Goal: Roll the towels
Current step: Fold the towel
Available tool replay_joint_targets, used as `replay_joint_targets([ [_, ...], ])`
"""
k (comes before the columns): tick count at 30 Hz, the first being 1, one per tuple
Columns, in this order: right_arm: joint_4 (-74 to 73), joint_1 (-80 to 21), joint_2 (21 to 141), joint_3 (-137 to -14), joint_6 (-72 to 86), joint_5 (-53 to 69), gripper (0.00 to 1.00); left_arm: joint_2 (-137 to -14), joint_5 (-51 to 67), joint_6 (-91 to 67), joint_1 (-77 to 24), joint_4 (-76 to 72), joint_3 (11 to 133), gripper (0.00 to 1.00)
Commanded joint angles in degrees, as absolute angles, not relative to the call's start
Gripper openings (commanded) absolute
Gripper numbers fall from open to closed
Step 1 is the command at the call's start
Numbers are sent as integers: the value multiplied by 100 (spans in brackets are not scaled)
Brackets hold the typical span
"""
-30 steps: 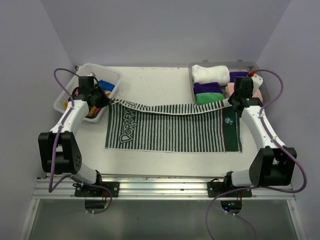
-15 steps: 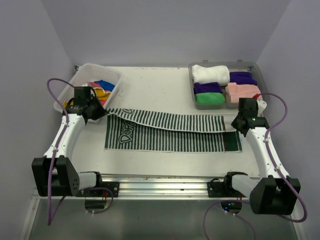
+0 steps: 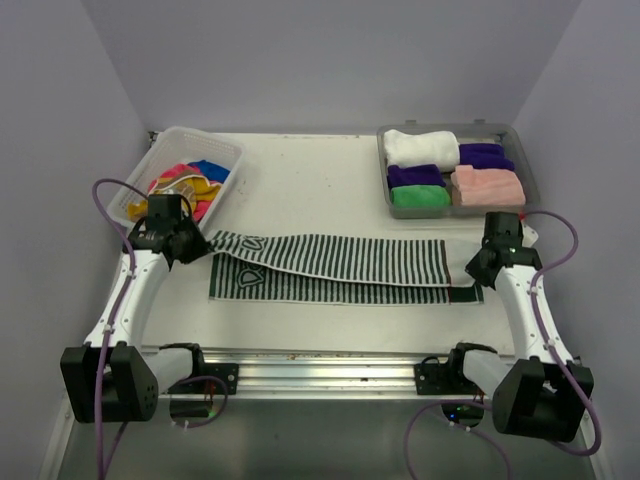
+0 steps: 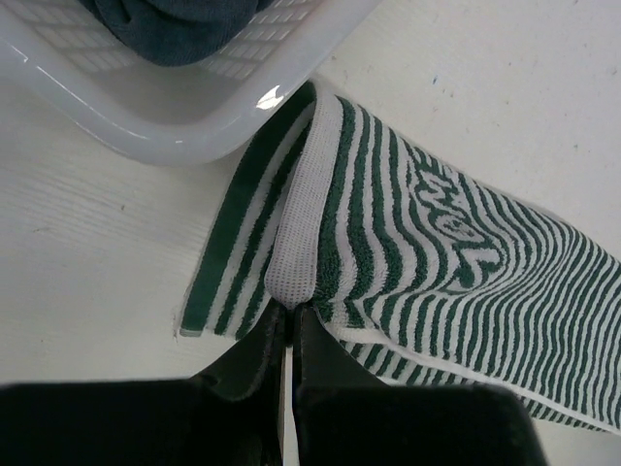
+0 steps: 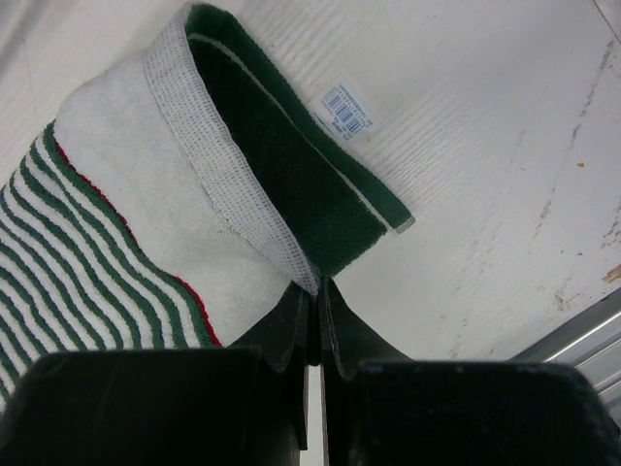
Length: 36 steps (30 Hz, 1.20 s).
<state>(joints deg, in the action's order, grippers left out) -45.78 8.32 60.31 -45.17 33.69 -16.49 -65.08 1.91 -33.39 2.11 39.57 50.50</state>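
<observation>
A green-and-white striped towel (image 3: 340,265) lies across the table, its far half folded toward the near edge. My left gripper (image 3: 196,243) is shut on the towel's left folded corner (image 4: 291,282), lifted well off the table. My right gripper (image 3: 474,268) is shut on the right corner (image 5: 301,267), where the dark green end band (image 5: 291,184) shows beside a small white label (image 5: 347,109). Rolled towels, white (image 3: 420,147), purple (image 3: 415,175), green (image 3: 420,196) and pink (image 3: 487,184), lie in the grey tray (image 3: 530,175).
A white lattice basket (image 3: 225,150) at the back left holds loose pink, yellow and blue cloths (image 3: 190,182); its wall (image 4: 175,126) stands close to my left gripper. The metal rail (image 3: 320,365) runs along the near edge.
Both grippers have pulled the towel's far edge toward the near side, folding it over itself. The arms have drawn back and the fold now covers most of the lower layer.
</observation>
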Motion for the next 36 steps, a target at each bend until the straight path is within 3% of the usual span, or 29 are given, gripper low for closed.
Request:
replay_joint_targets([
  [1,-4456,870,5871,-4404,3595,-1512,0,-6276,202,-3366,229,4078,4940,0],
  [8,-4464,879,5748,-4192,3683,-1564,0,-6179,97,-3542,228,4148,4702,0],
  [23,-4667,993,5625,-4272,3814,-1846,0,-6592,151,-3410,264,4658,5546,0],
  [36,-4474,1028,5880,-3955,3955,-1661,0,-6337,317,-3709,264,4166,4122,0],
])
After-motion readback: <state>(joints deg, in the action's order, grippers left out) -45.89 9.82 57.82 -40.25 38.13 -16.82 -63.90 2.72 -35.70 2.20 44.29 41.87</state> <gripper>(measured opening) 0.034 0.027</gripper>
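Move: Below and a little behind the left hand, which still pinches the folded-over edge, lies the towel's near left corner: about 5 cm back, 2 cm left and 9 cm down. The basket's middle is some 23 cm ahead of that hand and 9 cm left, 5 cm lower. From the right hand the near right corner is about level, 4 cm right and 6 cm down; the pink towel sits roughly 31 cm ahead, 5 cm right, 3 cm lower. Drawing the held edge back and down over the lower half, the left hand dips about 2 cm, lifts again, then sweeps faster towards the near left corner, ending some 5.5 cm back and as much lower, fingers tipped about 10 degrees steeper. The right hand eases roughly 2 cm back and down, with a small lift on the way, turning slightly clockwise. Both keep their pinch. ##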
